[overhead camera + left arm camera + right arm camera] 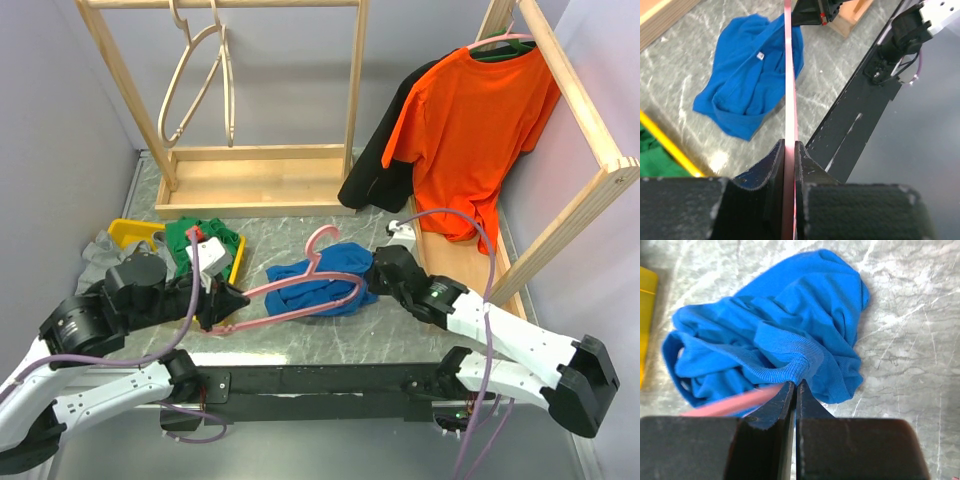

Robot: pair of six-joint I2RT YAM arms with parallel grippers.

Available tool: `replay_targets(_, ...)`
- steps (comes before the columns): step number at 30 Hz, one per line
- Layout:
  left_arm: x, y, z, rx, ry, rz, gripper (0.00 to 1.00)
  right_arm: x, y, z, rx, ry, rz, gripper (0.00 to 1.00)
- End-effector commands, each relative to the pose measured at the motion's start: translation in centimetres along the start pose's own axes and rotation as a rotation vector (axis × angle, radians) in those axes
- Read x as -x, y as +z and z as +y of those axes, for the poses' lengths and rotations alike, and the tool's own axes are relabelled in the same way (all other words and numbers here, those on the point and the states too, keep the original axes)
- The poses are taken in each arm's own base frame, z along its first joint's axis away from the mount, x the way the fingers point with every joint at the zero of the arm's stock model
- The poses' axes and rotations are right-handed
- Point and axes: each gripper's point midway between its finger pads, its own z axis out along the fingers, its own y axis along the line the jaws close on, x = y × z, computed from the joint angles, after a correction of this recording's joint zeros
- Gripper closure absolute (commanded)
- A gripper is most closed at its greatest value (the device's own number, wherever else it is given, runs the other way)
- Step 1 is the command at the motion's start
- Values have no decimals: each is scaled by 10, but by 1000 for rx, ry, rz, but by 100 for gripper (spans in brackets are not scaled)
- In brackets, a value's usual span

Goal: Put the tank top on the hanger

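Observation:
The royal-blue tank top [322,277] lies crumpled on the marble table. The thin pink hanger [285,290] lies across it, its hook [320,238] pointing to the far side. My left gripper [236,298] is shut on the hanger's left end. In the left wrist view the hanger's bar [790,75] runs straight out from between the pads [775,165], past the tank top [747,75] and its white label. My right gripper [374,272] is at the tank top's right side. In the right wrist view it [795,385] is shut on a ribbed hem fold of the tank top [780,330], with the hanger [730,402] blurred at its left.
A yellow tray [135,232] holding a green garment [205,245] sits at the left, with a grey cloth [98,255] beside it. A wooden rack [260,180] with beige hangers [200,80] stands behind. An orange t-shirt [470,130] and a black garment [375,170] hang on the right-hand rack [585,130].

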Motion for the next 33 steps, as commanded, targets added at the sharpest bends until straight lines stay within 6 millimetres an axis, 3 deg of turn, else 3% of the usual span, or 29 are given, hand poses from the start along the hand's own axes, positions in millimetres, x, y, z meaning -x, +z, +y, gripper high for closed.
replay_targets(1,28,12,-11,-65,31,-124,99,32,-20,13,47,12,-71,100)
replay_targets(9,24,38,-10,-78,4,-135,99,38,-26,23,83,-6,-61,100)
replay_targets(17,36,65,-9,-89,-29,-230,99,52,-38,33,129,8,-92,100)
replay_targets(23,26,92,-8,-113,-71,-251,99,57,-41,34,124,-4,-100,100)
replay_targets(33,22,114,-5,-128,-149,-337,99,66,-46,40,143,-3,-113,100)
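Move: The left hand already holds the pink hanger by one end, its other end reaching right towards the tank top. The bunched tank top's middle lies about 17 cm ahead of that hand, 16 cm right and 24 cm below; the yellow basket's middle is some 19 cm ahead, 20 cm left and 23 cm below. The right hand already pinches the tank top's edge, with the cloth's middle about 3 cm ahead, 11 cm left and 6 cm below it; the right rack's tray is about 9 cm ahead and 23 cm right. Keeping its pinch on the tank top's ribbed edge, the right hand lifts almost straight up by about 5 cm. The left hand, still gripping the hanger, carries it right, down and somewhat forward, about 12 cm in all, tipping it roughly 10 degrees towards level and sending its far end under the edge the right fingers hold up. ##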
